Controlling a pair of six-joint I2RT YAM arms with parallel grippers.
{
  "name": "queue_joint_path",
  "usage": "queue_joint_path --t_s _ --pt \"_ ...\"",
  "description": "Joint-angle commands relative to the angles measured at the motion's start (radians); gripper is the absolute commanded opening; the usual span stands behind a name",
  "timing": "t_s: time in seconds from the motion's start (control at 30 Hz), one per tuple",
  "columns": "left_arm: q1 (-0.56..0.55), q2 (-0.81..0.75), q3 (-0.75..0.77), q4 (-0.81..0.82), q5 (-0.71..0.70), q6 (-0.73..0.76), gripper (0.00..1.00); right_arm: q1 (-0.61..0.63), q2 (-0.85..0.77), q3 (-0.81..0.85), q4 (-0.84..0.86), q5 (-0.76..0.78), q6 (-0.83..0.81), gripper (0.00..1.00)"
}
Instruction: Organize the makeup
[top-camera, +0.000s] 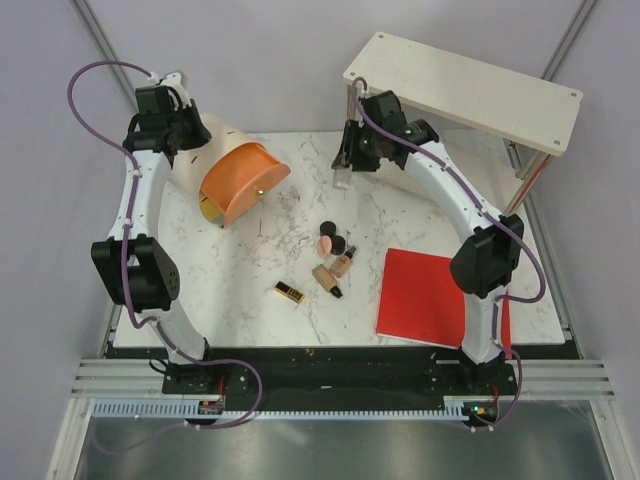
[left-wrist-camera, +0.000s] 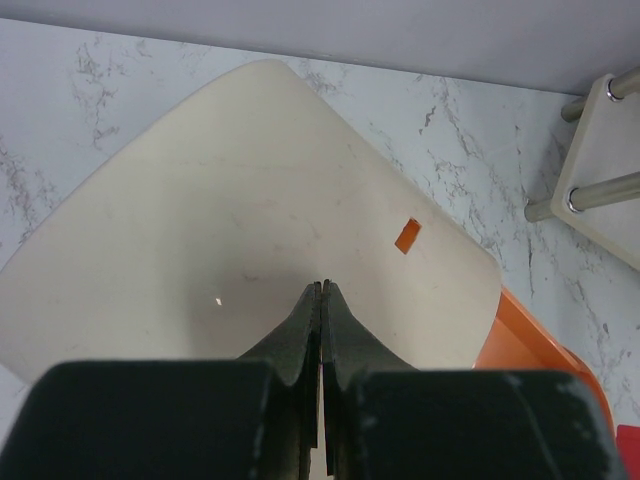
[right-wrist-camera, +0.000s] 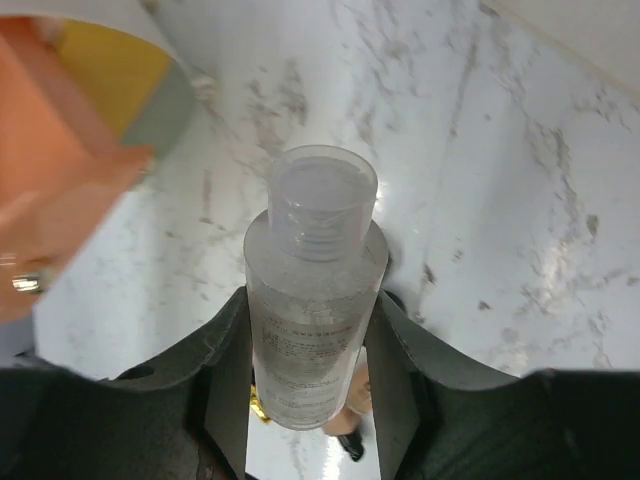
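A clear plastic bottle (right-wrist-camera: 318, 260) with a clear cap stands between the fingers of my right gripper (right-wrist-camera: 312, 300), which is shut on it from both sides. From above, that bottle (top-camera: 341, 178) hangs at the back of the table, right of the cream cabinet. The rest of the makeup lies mid-table: a peach puff (top-camera: 327, 243), black compacts (top-camera: 328, 228), two beige foundation tubes (top-camera: 344, 263), and a gold-and-black lipstick (top-camera: 289, 292). My left gripper (left-wrist-camera: 322, 286) is shut and empty, just above the cream cabinet (left-wrist-camera: 230, 210).
The cream cabinet stands at the back left with its orange drawer pulled out. A flat red sheet (top-camera: 425, 295) lies at the front right. A wooden shelf (top-camera: 462, 90) on metal legs stands at the back right.
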Motion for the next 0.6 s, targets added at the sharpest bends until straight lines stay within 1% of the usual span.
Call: queue_joint_path --t_s 0.0,0.07,0.1,0.2,0.27,0.3,0.37,0.4,0.47,0.57 --pt "0.002 0.071 -0.032 -0.189 0.024 -0.017 0.02 0.006 0.039 0.192 0.126 -0.185 0.088 0.0" --pt "0.001 0.077 -0.029 -0.189 0.032 -0.017 0.02 0.017 0.069 0.22 0.203 -0.278 0.123 0.0" --pt "0.001 0.075 -0.027 -0.189 0.036 -0.018 0.02 0.02 0.076 0.22 0.276 -0.295 0.143 0.0" --pt "0.001 0.077 -0.024 -0.187 0.042 -0.017 0.02 0.041 0.102 0.218 0.417 -0.364 0.218 0.0" --pt "0.001 0.075 -0.023 -0.19 0.044 -0.017 0.02 0.061 0.123 0.226 0.484 -0.374 0.281 0.0" --pt "0.001 0.075 -0.023 -0.19 0.042 -0.015 0.02 0.067 0.135 0.232 0.551 -0.4 0.316 0.0" --pt "0.001 0.075 -0.023 -0.189 0.044 -0.012 0.02 0.083 0.18 0.262 0.609 -0.415 0.43 0.0" --pt "0.002 0.075 -0.023 -0.19 0.042 -0.011 0.02 0.095 0.212 0.275 0.677 -0.44 0.458 0.0" --pt "0.001 0.075 -0.023 -0.192 0.044 -0.011 0.02 0.109 0.247 0.346 0.694 -0.432 0.51 0.0" --pt "0.001 0.077 -0.023 -0.193 0.047 -0.009 0.02 0.135 0.29 0.396 0.731 -0.411 0.559 0.0"
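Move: The open orange drawer, where the clear bottle is being taken, lies some 21 cm to the right hand's left, about 1 cm ahead and 9 cm below. The white organizer's rounded body is about 29 cm left and 7 cm ahead. The shelf's nearest post stands roughly 10 cm ahead and 1 cm right; the black pots lie on the table 6 cm back and 2 cm left. From the left hand, the drawer is about 8 cm right, 3 cm back and 15 cm below. Swinging left towards the open orange drawer, the right hand carries the clear bottle about 17 cm, climbing some 10 cm early on and then sinking a little as it sweeps across. The wrist rolls about 40 degrees, the hand's left side rising, and turns slightly counter-clockwise. The fingers keep their grip on the bottle. ##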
